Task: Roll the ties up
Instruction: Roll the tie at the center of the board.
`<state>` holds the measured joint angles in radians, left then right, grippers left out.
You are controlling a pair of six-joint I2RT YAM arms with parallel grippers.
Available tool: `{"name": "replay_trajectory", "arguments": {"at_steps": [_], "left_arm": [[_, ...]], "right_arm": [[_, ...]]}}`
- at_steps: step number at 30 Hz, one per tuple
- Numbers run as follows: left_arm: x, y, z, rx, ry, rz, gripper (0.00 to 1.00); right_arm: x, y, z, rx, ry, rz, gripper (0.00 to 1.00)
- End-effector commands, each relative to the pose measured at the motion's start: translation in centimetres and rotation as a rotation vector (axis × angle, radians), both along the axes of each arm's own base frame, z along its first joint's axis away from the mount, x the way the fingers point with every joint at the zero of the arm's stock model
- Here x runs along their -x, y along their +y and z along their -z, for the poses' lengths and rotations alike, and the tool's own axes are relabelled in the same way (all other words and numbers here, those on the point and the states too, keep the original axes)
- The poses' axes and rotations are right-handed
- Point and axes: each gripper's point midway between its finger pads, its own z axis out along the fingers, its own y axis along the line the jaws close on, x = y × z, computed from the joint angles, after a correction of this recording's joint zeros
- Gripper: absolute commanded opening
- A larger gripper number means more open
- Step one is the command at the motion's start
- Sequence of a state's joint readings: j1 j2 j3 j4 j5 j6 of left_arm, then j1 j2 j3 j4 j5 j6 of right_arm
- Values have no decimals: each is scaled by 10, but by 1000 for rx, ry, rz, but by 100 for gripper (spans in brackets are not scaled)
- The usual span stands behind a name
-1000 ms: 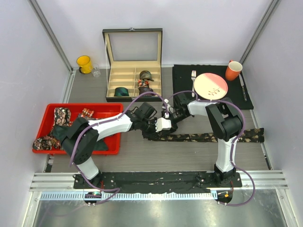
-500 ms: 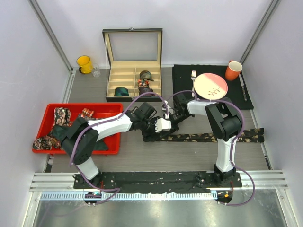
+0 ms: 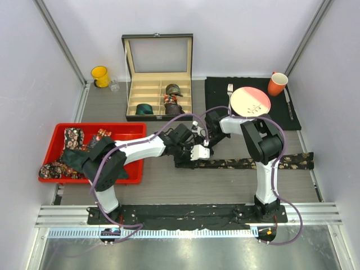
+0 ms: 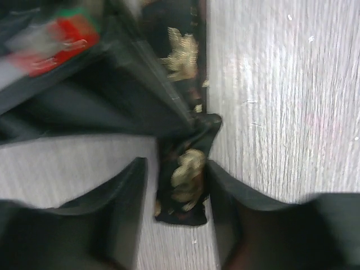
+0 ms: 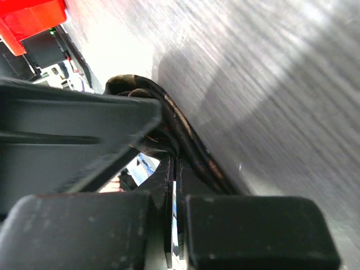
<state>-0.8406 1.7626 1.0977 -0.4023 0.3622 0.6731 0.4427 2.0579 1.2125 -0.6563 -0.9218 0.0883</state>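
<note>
A long dark floral tie (image 3: 253, 163) lies flat across the table's middle, reaching toward the right edge. Its left end (image 4: 185, 160) sits between the two fingers of my left gripper (image 4: 175, 177), which stands open around it; one finger (image 4: 225, 194) brushes the cloth. Seen from above, the left gripper (image 3: 188, 159) and the right gripper (image 3: 201, 147) meet over that end. My right gripper (image 5: 173, 160) is shut, its tips pinching a raised fold of the tie (image 5: 188, 138). More ties (image 3: 73, 138) lie loose in the red tray (image 3: 124, 129).
An open wooden box (image 3: 157, 56) at the back holds rolled ties (image 3: 172, 89). At the back right, a black mat (image 3: 216, 90) carries a plate (image 3: 250, 102), fork, knife and orange cup (image 3: 277, 84). A yellow cup (image 3: 100, 75) stands at the back left.
My left gripper has opened and shifted right along the tie's end. My right gripper has closed on the fold there.
</note>
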Motion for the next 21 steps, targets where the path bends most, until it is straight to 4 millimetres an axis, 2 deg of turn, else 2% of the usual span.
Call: {"name": "replay_trajectory", "arguments": {"at_steps": [1, 2, 4, 7, 8, 12, 16, 21], "left_arm": [[-5, -2, 2, -36, -23, 29, 43], [-4, -1, 4, -42, -21, 29, 36], [-3, 4, 7, -55, -24, 35, 32], [0, 6, 10, -63, -6, 15, 29], [0, 7, 11, -62, -2, 4, 28], [-1, 4, 11, -47, 10, -42, 27], [-2, 2, 11, -37, 21, -70, 27], [-1, 1, 11, -28, 38, -88, 27]], "right_arm": [[-16, 0, -7, -7, -52, -6, 1], [-20, -2, -9, -11, -54, 4, 1], [-23, -3, -14, -18, -50, 15, 1], [-21, -4, -23, -43, -30, 37, 19], [-20, -3, -29, -60, -23, 40, 29], [-9, -4, -32, -83, 13, 42, 38], [-2, -5, -23, -83, 42, 47, 40], [-6, 2, -21, -93, 47, 64, 38]]}}
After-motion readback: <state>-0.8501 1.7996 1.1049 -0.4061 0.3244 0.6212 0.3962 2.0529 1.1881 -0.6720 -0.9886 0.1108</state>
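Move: Directly under the left hand's open fingers lies the small tie roll, about 1 cm down; the tie's flat length runs off to the right, its middle some 24 cm away and 3 cm lower. The display case stands roughly 25 cm ahead and 12 cm left of that hand, the red tray 38 cm left and 3 cm ahead. From the shut right hand the roll is about 2 cm left and 1 cm down. Sinking about 1 cm straight down over the roll, the left hand closes its half-open fingers to pinch the roll's sides, then holds there. The right hand, at first shut on the fold at the roll's right side, slides about 1.5 cm forward, opens to nearly half and lets go of the cloth, then comes back as far, ending about 1 cm higher and to the right. ##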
